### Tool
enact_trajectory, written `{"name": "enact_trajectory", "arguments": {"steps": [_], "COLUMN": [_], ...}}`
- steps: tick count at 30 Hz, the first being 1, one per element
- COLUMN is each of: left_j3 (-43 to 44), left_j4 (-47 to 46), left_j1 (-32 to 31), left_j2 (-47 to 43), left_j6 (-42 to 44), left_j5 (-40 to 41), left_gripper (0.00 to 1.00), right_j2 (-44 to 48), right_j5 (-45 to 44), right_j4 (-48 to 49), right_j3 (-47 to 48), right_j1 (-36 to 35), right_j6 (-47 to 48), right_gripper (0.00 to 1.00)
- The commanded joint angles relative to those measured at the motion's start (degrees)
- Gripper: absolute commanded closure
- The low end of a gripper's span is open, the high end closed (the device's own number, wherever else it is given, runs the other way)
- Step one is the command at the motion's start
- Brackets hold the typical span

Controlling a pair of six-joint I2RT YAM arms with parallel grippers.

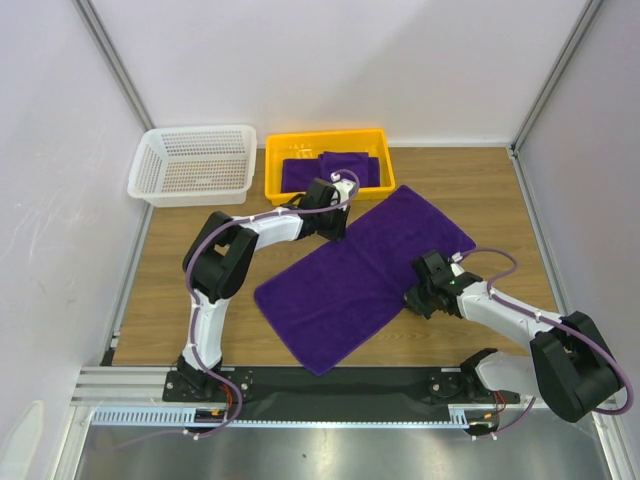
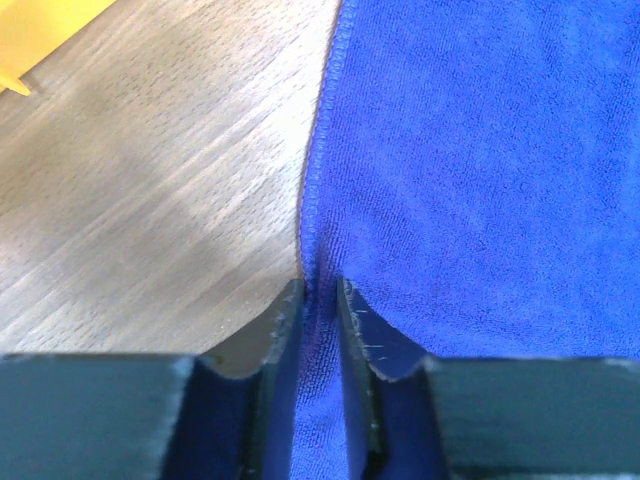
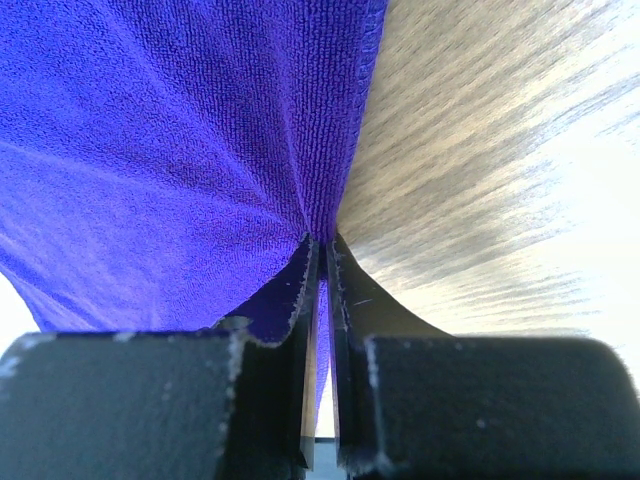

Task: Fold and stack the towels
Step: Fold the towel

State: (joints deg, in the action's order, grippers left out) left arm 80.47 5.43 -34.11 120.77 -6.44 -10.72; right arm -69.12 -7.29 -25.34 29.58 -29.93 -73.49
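Observation:
One purple towel point(image 1: 360, 275) lies spread flat and slanted across the wooden table. My left gripper point(image 1: 339, 230) sits at its far left edge, just in front of the yellow tray point(image 1: 325, 140). In the left wrist view, the left gripper point(image 2: 318, 290) has the hemmed edge of the towel point(image 2: 480, 150) filling the narrow gap between its jaws. My right gripper point(image 1: 416, 300) is at the towel's near right edge. In the right wrist view, the right gripper point(image 3: 322, 245) pinches the towel point(image 3: 180, 130), lifting the hem into a small peak. Folded towels point(image 1: 330, 170) lie in the tray.
A white mesh basket point(image 1: 195, 165) stands left of the tray at the back. White walls close in the table on the left, back and right. A corner of the yellow tray point(image 2: 40, 30) shows in the left wrist view.

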Motion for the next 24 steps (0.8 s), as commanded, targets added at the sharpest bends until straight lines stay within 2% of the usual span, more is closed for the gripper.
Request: {"name": "enact_trajectory", "arguments": {"steps": [1,2,5,12,24], "left_j3": [1.8,1.8,1.9,1.7,3.6], "left_j4": [-1.4,-1.6,-2.3,-3.7,-0.2], "left_j1": [-0.3,-0.3,-0.3,-0.3,-0.3], "left_j2": [0.3,0.0,-0.7,-3.7,-14.9], "left_j6": [0.8,1.0,1.3,1.9,3.4], "left_j5": [-0.3,0.0,0.6,1.6,4.4], "left_gripper": [0.79,0.81,0.99,1.00,1.00], "right_j2": [0.7,0.7,1.3,4.7,14.9], "right_j5": [-2.0,-2.1,-2.5,-4.0,-10.4], "right_j4": [-3.0,-3.1,-3.8,-7.1,-19.6], "right_j3": [-0.8,-0.8,-0.7,0.7,12.9], "right_j1": [-0.2,-0.2,-0.2,-0.2,-0.3], "right_j6": [0.5,0.5,0.5,0.7,4.2], "right_gripper": [0.99,1.00,1.00,1.00,1.00]}}
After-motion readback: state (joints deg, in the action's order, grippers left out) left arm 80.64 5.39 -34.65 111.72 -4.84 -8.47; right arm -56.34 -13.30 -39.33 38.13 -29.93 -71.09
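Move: The left gripper's half-open fingers straddle the middle of the purple towel's long far-left edge, right at the fingertips; the towel's middle is about 9 cm back and 7 cm right of them, the yellow bin's middle some 17 cm ahead and 2 cm left. The right gripper already grips the opposite long edge, with the towel's middle around 6 cm ahead and 11 cm left of it; the near corner lies about 18 cm back and 22 cm left. Close the left gripper fully on the towel edge where it stands, pinching it, while the right keeps its grip and eases a centimetre or so back and to the right. Then raise both grippers together, speeding up, about 8 cm almost straight up, tipping both sets of fingertips up roughly 10 degrees. ##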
